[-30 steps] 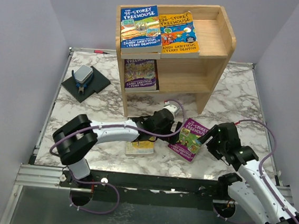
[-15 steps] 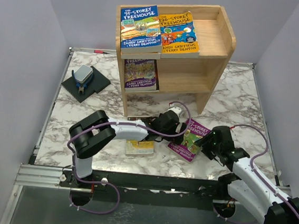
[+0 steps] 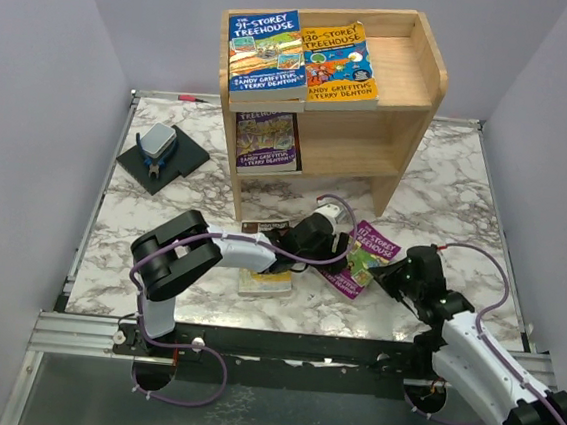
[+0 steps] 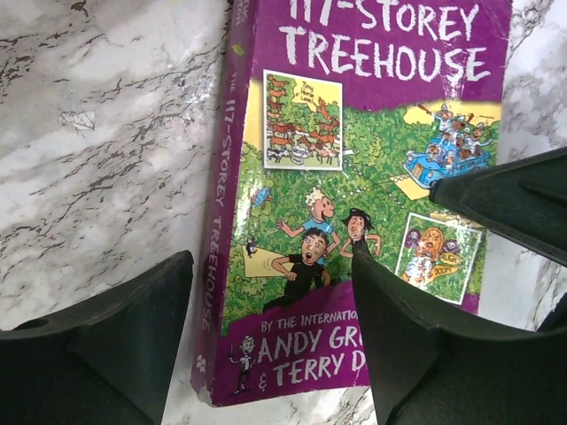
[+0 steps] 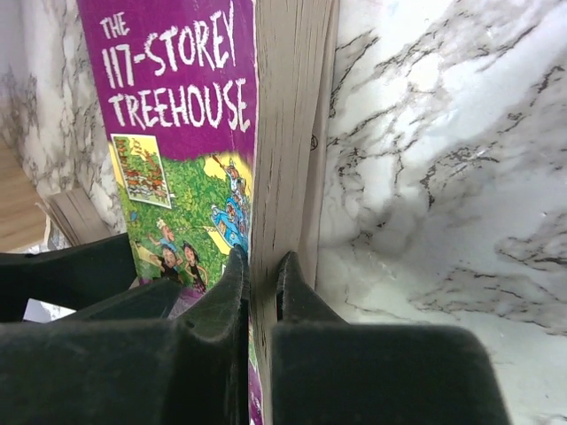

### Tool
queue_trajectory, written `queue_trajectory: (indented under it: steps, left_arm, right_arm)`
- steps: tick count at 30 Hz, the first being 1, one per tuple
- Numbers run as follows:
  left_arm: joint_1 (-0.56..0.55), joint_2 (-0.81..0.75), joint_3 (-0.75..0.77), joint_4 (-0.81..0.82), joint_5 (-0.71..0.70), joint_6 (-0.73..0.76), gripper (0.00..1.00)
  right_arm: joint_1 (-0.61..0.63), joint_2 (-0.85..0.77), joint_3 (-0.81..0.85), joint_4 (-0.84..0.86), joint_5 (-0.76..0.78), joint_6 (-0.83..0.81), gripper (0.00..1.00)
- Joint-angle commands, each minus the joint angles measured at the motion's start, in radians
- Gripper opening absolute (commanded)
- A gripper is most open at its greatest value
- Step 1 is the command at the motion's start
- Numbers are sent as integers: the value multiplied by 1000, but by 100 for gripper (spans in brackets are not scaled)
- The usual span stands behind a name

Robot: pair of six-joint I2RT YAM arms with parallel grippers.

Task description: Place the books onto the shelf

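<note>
A purple "117-Storey Treehouse" book point(image 3: 369, 249) point(image 4: 354, 168) point(image 5: 177, 133) lies right of centre on the marble table, its right edge raised. My right gripper point(image 3: 386, 274) point(image 5: 263, 266) is shut on its page edge. My left gripper point(image 3: 343, 250) point(image 4: 270, 292) is open above the book's spine corner, one finger over the cover and one over the table. The wooden shelf point(image 3: 427, 56) stands at the back, with a blue book point(image 3: 265, 55) and an orange book point(image 3: 340, 62) on top. One more book point(image 3: 266, 141) lies on the lower tier. A yellowish book point(image 3: 265, 282) lies under my left arm.
A black pad with a blue-grey tool point(image 3: 161, 156) sits at the left. The dark far end of the yellowish book shows by the shelf's foot, behind my left arm. The table's metal rail point(image 3: 251, 345) runs along the near edge.
My right gripper has slid in and shut on the purple book's page edge, tipping that side up. My left gripper has moved right over the book and its jaws have narrowed somewhat.
</note>
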Motion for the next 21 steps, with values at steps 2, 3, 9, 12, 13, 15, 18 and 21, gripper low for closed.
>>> queue_trajectory:
  steps: [2,3,9,12,13,15,18,21]
  left_arm:
    - [-8,8,-50,-96,61,-20,78]
    - [-8,-2,-50,-100,58,-18,81]
    - [-8,-79,-44,-109,64,-22,91]
    - [-7,-123,-42,-111,79,-22,94]
    - [-7,-138,-42,-113,86,-23,95]
    - [-5,-168,-42,-115,103,-28,99]
    - [3,-215,-51,-106,142,-48,99]
    - [19,-272,-77,-72,191,-80,99]
  right_arm:
    - [-4,-117,-11,-164,55,0,0]
    - [-5,-142,-2,-182,58,-1,0]
    - [-4,-237,79,-286,51,-34,0]
    - [-4,-286,120,-332,35,-56,0]
    - [-5,-308,133,-344,30,-64,0]
    - [-4,-355,159,-360,19,-82,0]
    - [-4,-415,205,-386,2,-108,0]
    - [-4,-447,264,-428,-16,-132,0]
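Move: Some 5 cm to the left hand's right and about 2 cm below it lies the middle of The 117-Storey Treehouse. Its middle is about 3 cm ahead, 5 cm left and 1 cm below the right hand, already shut on the book's page edge. From the left hand, the shelf's right foot stands some 14 cm ahead and 8 cm right, while the white-and-yellow book lies 19 cm left and 2 cm back. Lifting The 117-Storey Treehouse by its page edge, the right hand keeps its pinch and rises about 7.5 cm, slowly then faster, easing a little back and tipping its fingers up some 10 degrees. The left fingers spread from around the spine to fully open as that hand draws back about 3 cm, then rises some 5 cm. ##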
